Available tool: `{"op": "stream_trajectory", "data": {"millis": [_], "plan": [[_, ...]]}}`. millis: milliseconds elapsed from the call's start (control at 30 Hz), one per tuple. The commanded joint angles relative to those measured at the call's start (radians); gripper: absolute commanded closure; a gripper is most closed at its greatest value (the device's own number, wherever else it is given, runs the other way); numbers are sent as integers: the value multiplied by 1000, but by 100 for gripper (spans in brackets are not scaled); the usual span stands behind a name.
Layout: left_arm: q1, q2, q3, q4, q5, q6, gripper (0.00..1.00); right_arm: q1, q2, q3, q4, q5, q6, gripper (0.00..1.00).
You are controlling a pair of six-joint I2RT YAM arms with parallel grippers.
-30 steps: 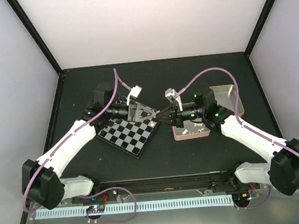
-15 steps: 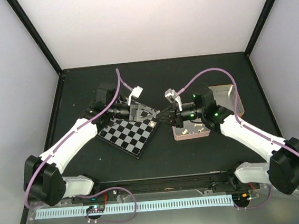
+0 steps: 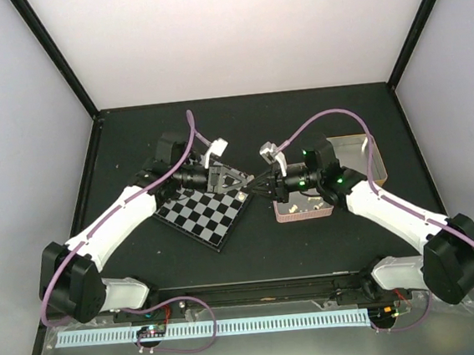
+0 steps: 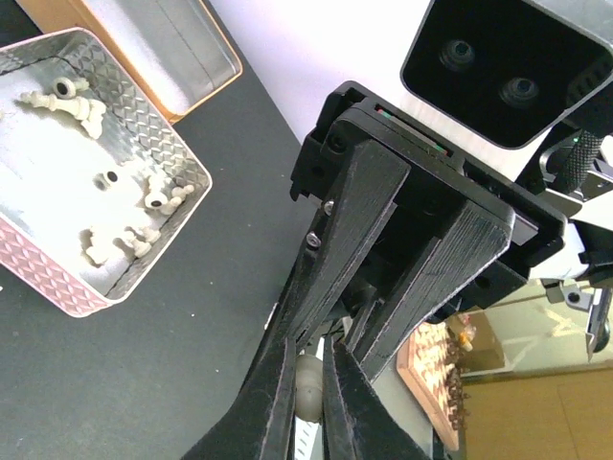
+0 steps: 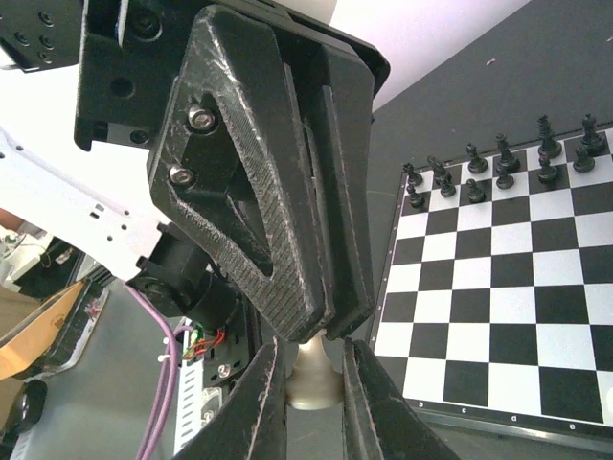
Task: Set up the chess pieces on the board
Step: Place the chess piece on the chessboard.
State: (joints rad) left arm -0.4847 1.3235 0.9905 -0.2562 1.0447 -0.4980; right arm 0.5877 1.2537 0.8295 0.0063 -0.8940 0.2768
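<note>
One cream-white chess piece [image 5: 311,383] hangs between both grippers above the board [image 3: 198,210]'s right corner [image 3: 303,211]. My right gripper [image 5: 313,359] is shut on its wide base. My left gripper [image 4: 308,359] comes from the opposite side, shut on the piece's [image 4: 310,383] upper part. In the top view the two grippers, left [image 3: 246,182] and right [image 3: 261,186], meet tip to tip, and the piece itself is hidden there. Several more cream chess pieces [image 4: 144,192] lie in the pink tin [image 4: 57,283].
Black pieces [image 5: 498,158] stand along the board's [image 5: 498,297] far rows. A gold tin [image 3: 361,153] lies behind the pink one, under the right arm. Purple cables arch over both arms.
My left gripper's jaws have closed onto the piece held by the right gripper. The left arm has edged slightly to the right; the right arm has barely moved.
</note>
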Motion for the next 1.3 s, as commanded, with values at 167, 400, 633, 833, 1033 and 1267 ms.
{"op": "stream_trajectory", "data": {"millis": [167,400,633,833,1033,1267], "plan": [[-18,-12,25,-71,-84,32,98,3,11,42,18,81,-11,58],[-4,-37,61,-225,-576,82,99,0,-38,-19,-26,316,30,33],[-46,61,71,-210,-909,66,98,0,-88,-61,-91,777,166,32],[-92,237,132,-216,-1060,62,98,0,-69,-75,-137,874,178,32],[-135,341,154,-205,-1134,81,99,0,-39,-85,-146,891,192,32],[-160,402,134,-156,-1162,96,98,0,5,-79,-136,889,202,32]]}}
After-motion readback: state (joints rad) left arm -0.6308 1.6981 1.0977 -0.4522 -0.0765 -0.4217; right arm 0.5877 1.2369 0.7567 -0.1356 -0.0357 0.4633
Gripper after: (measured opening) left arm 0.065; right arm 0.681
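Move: Both grippers hold the white pawn between them. From the left gripper, the free square for it lies about 12 cm ahead, 5 cm left and 22 cm down. The near-corner pawn stands 2 cm beyond that square and 1 cm right of it, the edge pawn 4 cm beyond and 3 cm right, the bishop 1 cm back and 2 cm right. From the right gripper, the pink tray's middle is roughly 11 cm ahead, 12 cm right, 22 cm down. Keep the left fingers shut on the white pawn while the right ones open and let go of it, then bring the left gripper some 18 cm down, 11 cm forward and 6 cm left towards the free square, swinging its sideways fingers round to point mostly down. Draw the open right gripper forward, right and down, about 9 cm each, towards the pink tray, turning clockwise. ##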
